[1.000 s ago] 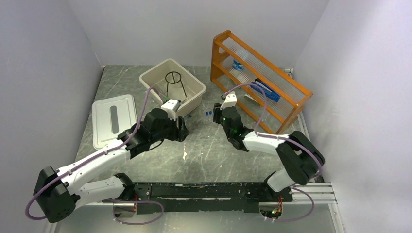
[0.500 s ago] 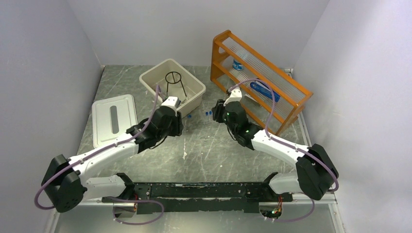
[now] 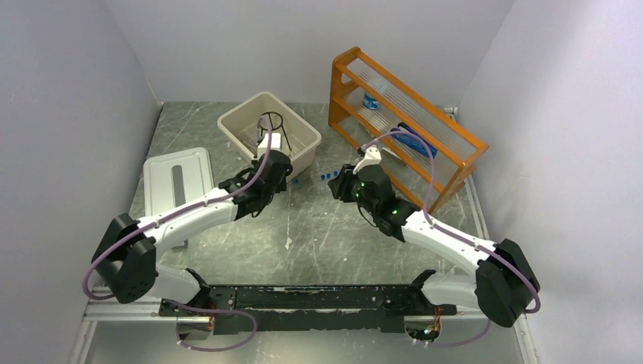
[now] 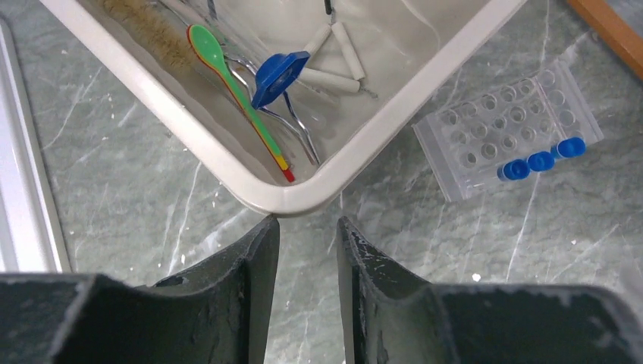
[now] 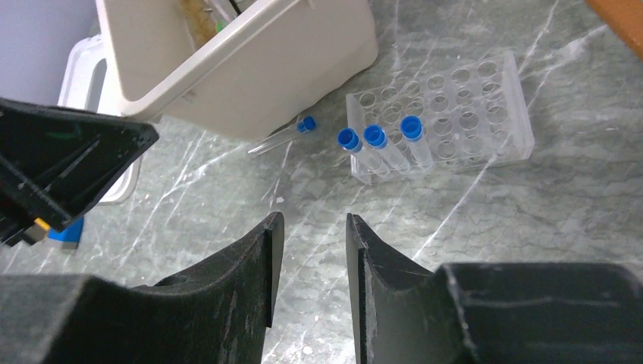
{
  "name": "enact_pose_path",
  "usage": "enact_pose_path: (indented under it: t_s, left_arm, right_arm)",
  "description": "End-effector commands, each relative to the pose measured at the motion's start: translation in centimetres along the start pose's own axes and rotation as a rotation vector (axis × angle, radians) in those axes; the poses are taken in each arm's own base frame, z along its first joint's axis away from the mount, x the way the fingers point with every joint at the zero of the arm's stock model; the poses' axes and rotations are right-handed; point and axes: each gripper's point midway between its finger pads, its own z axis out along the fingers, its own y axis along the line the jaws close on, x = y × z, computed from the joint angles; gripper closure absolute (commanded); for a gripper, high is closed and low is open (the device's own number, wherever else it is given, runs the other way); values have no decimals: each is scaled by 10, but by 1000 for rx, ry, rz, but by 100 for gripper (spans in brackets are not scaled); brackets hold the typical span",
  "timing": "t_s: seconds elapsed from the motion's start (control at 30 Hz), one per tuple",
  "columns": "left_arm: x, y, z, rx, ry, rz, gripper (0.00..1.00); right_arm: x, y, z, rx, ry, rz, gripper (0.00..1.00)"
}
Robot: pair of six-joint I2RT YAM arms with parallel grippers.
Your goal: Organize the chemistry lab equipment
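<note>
The clear tube rack [image 5: 447, 114] lies on the table holding three blue-capped test tubes [image 5: 371, 138]. One more capped tube [image 5: 284, 135] lies loose against the beige bin [image 5: 250, 68]. My right gripper [image 5: 311, 220] hovers just short of the rack, open and empty. My left gripper [image 4: 307, 224] is at the bin's near corner [image 4: 292, 201], jaws narrowly open with nothing between them. Inside the bin lie a green spoon [image 4: 227, 83], metal tweezers [image 4: 299, 129], a brush [image 4: 148, 30], white rods [image 4: 334, 61] and the black ring stand [image 3: 271, 125].
The bin's white lid [image 3: 176, 186] lies flat to the left of the bin. An orange shelf rack [image 3: 402, 121] stands at the back right, close behind the tube rack [image 3: 327, 176]. The two grippers are near each other by the bin's corner.
My left arm has reached forward to the bin's near corner and its jaws have narrowed. The right arm has drawn back a little and risen.
</note>
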Motion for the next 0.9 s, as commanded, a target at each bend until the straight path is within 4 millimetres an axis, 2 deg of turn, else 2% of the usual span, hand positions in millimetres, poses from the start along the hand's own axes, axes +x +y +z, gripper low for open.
enact_pose_path:
  t_s: [0.0, 0.17, 0.37, 0.63, 0.77, 0.87]
  left_arm:
    - [-22, -1, 16, -27, -55, -10, 62]
    - [-26, -1, 33, -26, -50, 2, 62]
    - [-26, -3, 46, -17, -20, 40, 58]
    - [16, -29, 23, 232, 16, 215, 34]
    - [35, -38, 17, 260, 30, 349, 28]
    - [41, -36, 23, 223, 46, 428, 22]
  right_arm:
    - [5, 2, -6, -20, 17, 28, 61]
    - [8, 2, -6, -20, 26, 31, 61]
    - [7, 2, -6, -17, 30, 30, 61]
    - [10, 1, -8, -21, 31, 44, 60]
    - [12, 0, -8, -17, 33, 47, 60]
    - [12, -1, -8, -14, 30, 49, 60]
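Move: A loose blue-capped tube lies on the table about 13 cm below the left hand and 4 cm ahead, barely 1 cm to its left, tucked under the bin's near corner. The bin's middle is some 20 cm ahead, 9 cm left and 7 cm below. The tube rack's middle is roughly 7 cm ahead, 16 cm right and 11 cm below. From the right hand the tube lies about 7 cm ahead, 17 cm left and 14 cm below. With its part-closed fingers against the bin's near corner, the left hand pushes the bin forward, travelling about 4 cm and sinking a little. It then backs off, swinging right and down towards the loose tube while the fingers spread wide and the hand turns some 20 degrees clockwise. ##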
